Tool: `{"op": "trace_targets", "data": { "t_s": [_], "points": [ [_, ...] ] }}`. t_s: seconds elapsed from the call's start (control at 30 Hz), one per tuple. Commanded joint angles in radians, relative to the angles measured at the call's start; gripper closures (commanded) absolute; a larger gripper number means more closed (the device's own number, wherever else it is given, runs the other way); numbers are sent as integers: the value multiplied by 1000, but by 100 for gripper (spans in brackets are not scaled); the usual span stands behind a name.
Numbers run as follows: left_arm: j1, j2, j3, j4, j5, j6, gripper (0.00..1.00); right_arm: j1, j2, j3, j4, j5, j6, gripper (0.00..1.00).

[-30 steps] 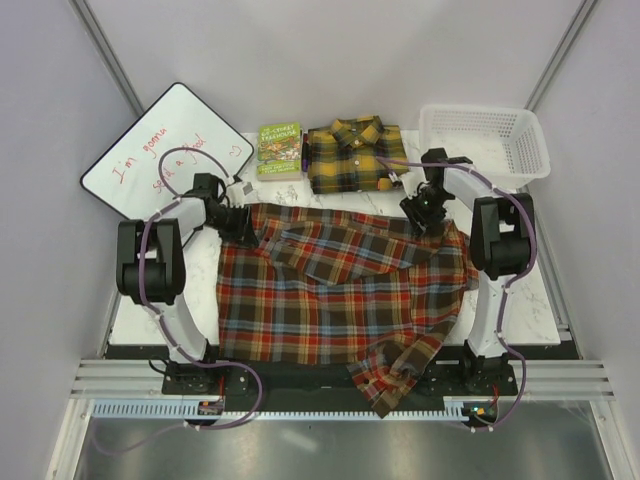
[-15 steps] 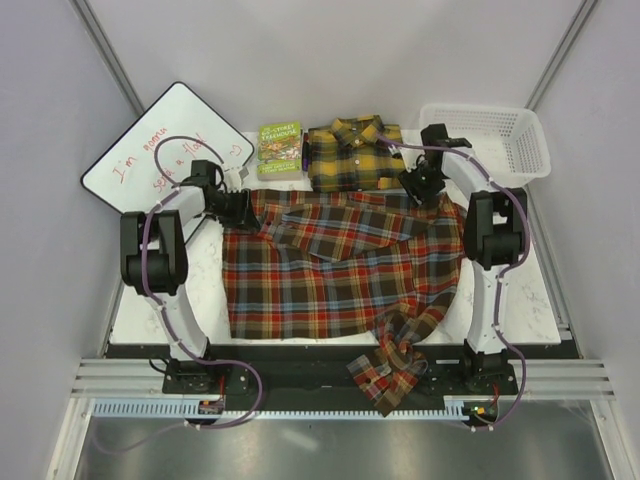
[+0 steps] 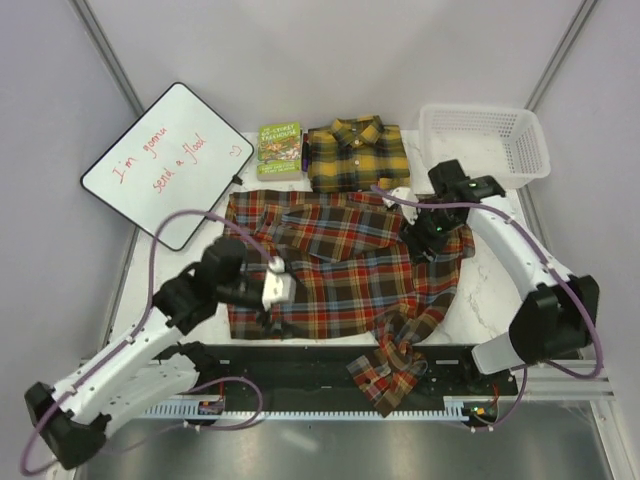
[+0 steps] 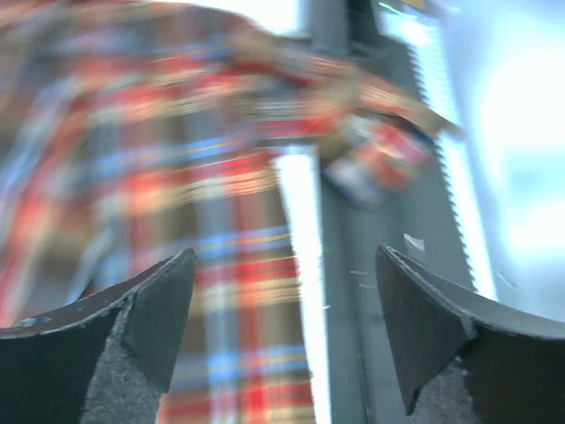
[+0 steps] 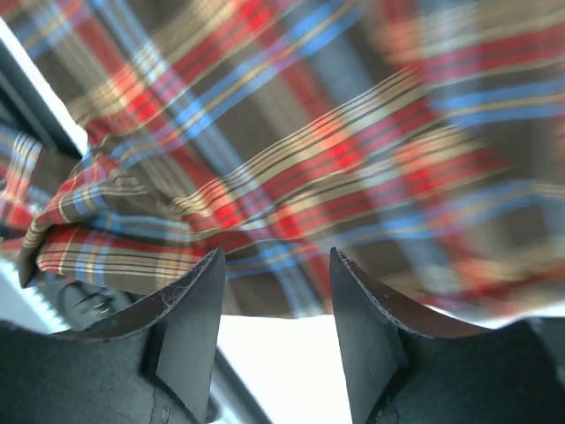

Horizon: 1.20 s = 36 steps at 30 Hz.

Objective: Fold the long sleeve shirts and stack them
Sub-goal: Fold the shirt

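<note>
The red-brown plaid long sleeve shirt point(image 3: 340, 265) lies spread across the middle of the table, and one sleeve point(image 3: 392, 370) hangs over the near edge. The yellow and black long sleeve shirt point(image 3: 355, 155) lies folded at the back. My left gripper point(image 3: 268, 314) hovers over the red-brown shirt's near left hem, open wide with nothing between its fingers. The left wrist view is blurred; it shows my left gripper point(image 4: 287, 265) above the red-brown shirt point(image 4: 177, 177) and the table's edge. My right gripper point(image 3: 426, 238) is over the shirt's right side, open and empty. In the right wrist view my right gripper point(image 5: 278, 258) has plaid cloth point(image 5: 353, 132) just beyond it.
A small green book point(image 3: 280, 150) lies left of the yellow shirt. A whiteboard point(image 3: 165, 160) with red writing leans at the back left. A white mesh basket point(image 3: 485, 140) stands at the back right. Bare marble table point(image 3: 500, 290) shows right of the shirt.
Both grippers have opened and let go of the shirt's far edge. The left arm has swung back to the near left hem; the right has drawn nearer. The shirt now lies flat.
</note>
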Motion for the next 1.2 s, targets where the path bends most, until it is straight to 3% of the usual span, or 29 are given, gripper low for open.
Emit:
{"op": "trace_targets", "data": {
  "t_s": [0.0,0.1,0.27,0.77,0.9,1.0,1.07,1.1,1.17],
  "points": [
    [-467,40,-87,12,-288,182,15,-12,126,-114,-11,-71,20,43],
    [-717,208,-82,162,-389,226,20,-9,166,-128,-10,-65,41,45],
    [-907,524,69,207,-457,326,28,-9,193,-158,0,-19,70,48],
    [-968,894,188,341,-448,410,45,-26,219,-178,-33,-22,58,47],
    [-971,899,196,284,-408,425,65,-26,210,-169,-37,-23,61,46],
    [-985,888,212,253,-406,418,70,-28,211,-158,-37,-17,57,46],
    [-988,900,246,212,-412,392,81,-29,213,-146,-37,-16,57,46],
    [-988,908,255,201,-428,369,93,-29,216,-132,-39,-16,60,46],
    [-985,882,263,193,-428,352,98,-32,211,-115,-42,-19,61,46]
  ]
}}
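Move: The sleeve cuff, lying over the near table edge, is about 16 cm back from the left hand, 14 cm to its right and 19 cm below. Between it and the right arm's side, the bunched upper sleeve lies 4 cm back and 17 cm right of the left hand; the shirt's near-left corner is 4 cm back and 16 cm left of it. From the right hand the cuff lies some 26 cm back, 9 cm left, 16 cm down. Swing the open left gripper back and down towards the cuff, turning it clockwise some 50 degrees, then carry it right and sink the last few centimetres, about 18 cm down in all, and shut the fingers on the sleeve edge beside the cuff. Meanwhile lower the right hand about 10 cm and draw it a little back over the shirt, half open, fingertips tilting back towards the base. ##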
